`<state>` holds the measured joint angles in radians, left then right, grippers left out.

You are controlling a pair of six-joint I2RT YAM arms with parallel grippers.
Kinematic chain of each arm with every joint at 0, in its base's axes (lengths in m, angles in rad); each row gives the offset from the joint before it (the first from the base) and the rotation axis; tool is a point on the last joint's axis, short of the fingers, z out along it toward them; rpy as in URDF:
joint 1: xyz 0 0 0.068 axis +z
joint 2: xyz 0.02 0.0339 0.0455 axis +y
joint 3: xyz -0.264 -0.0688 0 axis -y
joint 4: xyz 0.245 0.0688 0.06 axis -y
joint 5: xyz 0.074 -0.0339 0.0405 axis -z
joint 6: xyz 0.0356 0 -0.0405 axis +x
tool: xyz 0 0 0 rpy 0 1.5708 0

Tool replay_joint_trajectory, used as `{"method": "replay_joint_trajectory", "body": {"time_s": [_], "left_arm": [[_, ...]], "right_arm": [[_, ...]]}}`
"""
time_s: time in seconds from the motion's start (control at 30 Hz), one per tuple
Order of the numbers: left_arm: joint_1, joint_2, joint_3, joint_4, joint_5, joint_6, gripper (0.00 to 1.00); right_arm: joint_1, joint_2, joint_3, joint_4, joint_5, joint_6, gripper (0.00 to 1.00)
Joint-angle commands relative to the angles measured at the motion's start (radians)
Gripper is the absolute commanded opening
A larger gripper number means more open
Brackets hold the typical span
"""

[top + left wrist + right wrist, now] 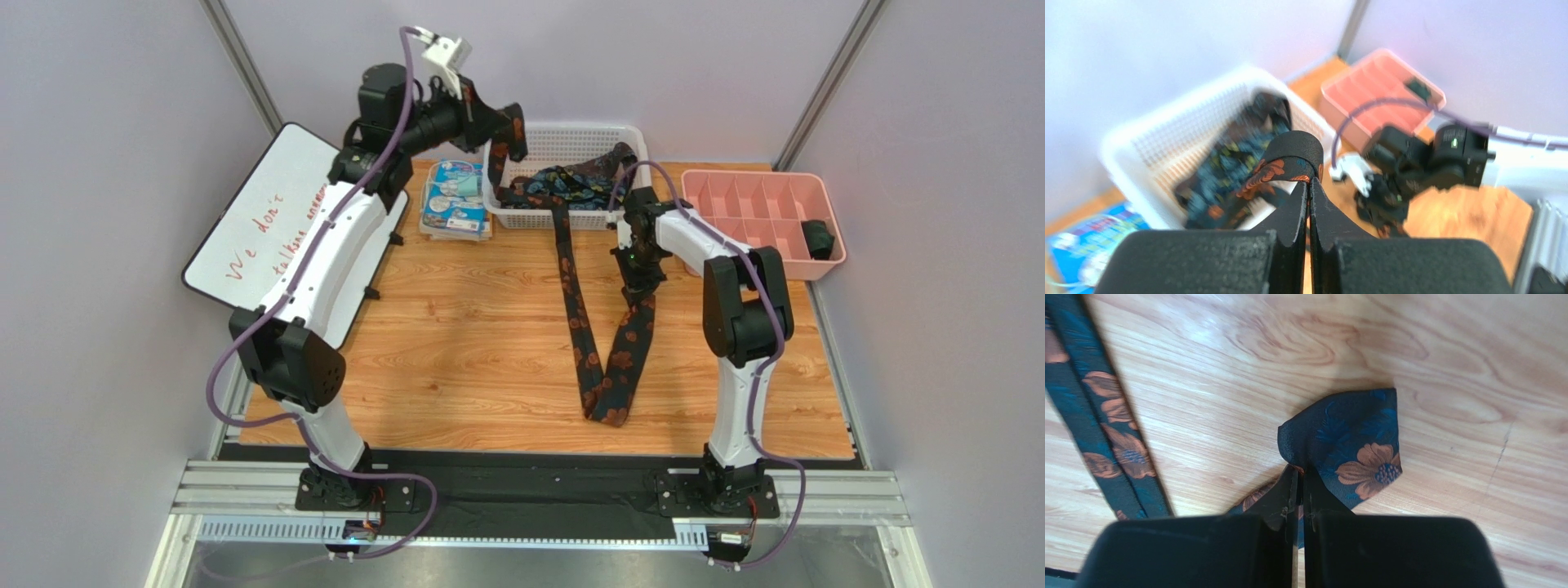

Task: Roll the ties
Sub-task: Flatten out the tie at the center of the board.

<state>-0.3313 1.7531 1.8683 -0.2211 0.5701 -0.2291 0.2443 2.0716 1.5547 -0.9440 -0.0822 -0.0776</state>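
Observation:
One dark floral tie (586,355) lies in a V on the wooden table. Its narrow strand (1106,429) runs up to the white basket (567,128), where more ties (577,181) are heaped. My left gripper (510,137) hovers at the basket's left end, shut on a raised loop of tie (1293,156); in the left wrist view the left gripper (1309,182) pinches it at the tips. My right gripper (638,260) stands over the V's right strand. In the right wrist view the right gripper (1300,473) is shut on the tie's wide pointed end (1352,441), just above the wood.
A pink divided tray (761,214) at the back right holds a small black item (819,237). A blue-white packet (454,199) lies left of the basket. A whiteboard (282,208) with red writing leans at the left edge. Pale lavender walls enclose the table.

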Motion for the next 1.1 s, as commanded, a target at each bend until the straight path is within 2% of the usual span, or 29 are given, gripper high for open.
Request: {"method": "replay_joint_trajectory", "body": {"time_s": [0.0, 0.13, 0.17, 0.3, 0.4, 0.53, 0.7, 0.97, 1.07], "left_arm": [[0.057, -0.122, 0.155, 0.005, -0.114, 0.023, 0.0], [0.092, -0.205, 0.216, 0.011, -0.306, 0.095, 0.0], [0.104, -0.242, 0.226, 0.019, -0.393, 0.111, 0.0], [0.153, -0.337, 0.226, 0.042, -0.527, 0.181, 0.0], [0.19, -0.395, 0.218, 0.032, -0.604, 0.228, 0.0], [0.232, -0.502, 0.129, 0.04, -0.641, 0.286, 0.0], [0.279, -0.59, -0.021, 0.084, -0.68, 0.326, 0.0], [0.311, -0.644, -0.119, 0.088, -0.693, 0.335, 0.0], [0.313, -0.646, -0.121, 0.086, -0.701, 0.338, 0.0]], "right_arm": [[-0.007, -0.123, 0.073, 0.042, -0.103, -0.03, 0.0], [-0.06, -0.322, 0.067, 0.1, -0.307, -0.03, 0.0], [-0.074, -0.359, 0.062, 0.108, -0.336, -0.028, 0.0], [-0.144, -0.534, 0.022, 0.108, -0.45, -0.036, 0.0], [-0.23, -0.608, -0.048, 0.117, -0.531, -0.048, 0.0], [-0.358, -0.712, -0.157, 0.093, -0.599, -0.132, 0.0], [-0.425, -0.734, -0.287, 0.037, -0.6, -0.24, 0.0], [-0.545, -0.705, -0.429, 0.005, -0.628, -0.393, 0.0], [-0.595, -0.72, -0.453, -0.045, -0.654, -0.482, 0.04]]}}
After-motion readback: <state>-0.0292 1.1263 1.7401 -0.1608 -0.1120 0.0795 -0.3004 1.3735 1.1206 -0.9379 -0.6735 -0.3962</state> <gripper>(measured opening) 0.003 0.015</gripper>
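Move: Both hands already pinch an end of the tie. The centre of the wooden board lies about 18 cm left of the right hand, 5 cm back and 2 cm below; the tie's fold is some 21 cm back and 6 cm left, the basket 23 cm ahead and 13 cm left. From the high left hand the board's centre is roughly 15 cm back, 6 cm right and 40 cm below, the basket 11 cm ahead and 12 cm right, the whiteboard 43 cm left, 2 cm ahead, both far below. The left hand keeps its pinch and swings the tie's end about 28 cm left and as much up, drawing back from the basket to over the whiteboard, then sinks a little and eases forward while turning counter-clockwise with its fingers tipping upward. The right hand, still gripping the wide end, whips it up some 25 cm, then comes half-way down while pulling right and back, away from the left hand, its fingers tilting from straight down to lean forward and to the left. ##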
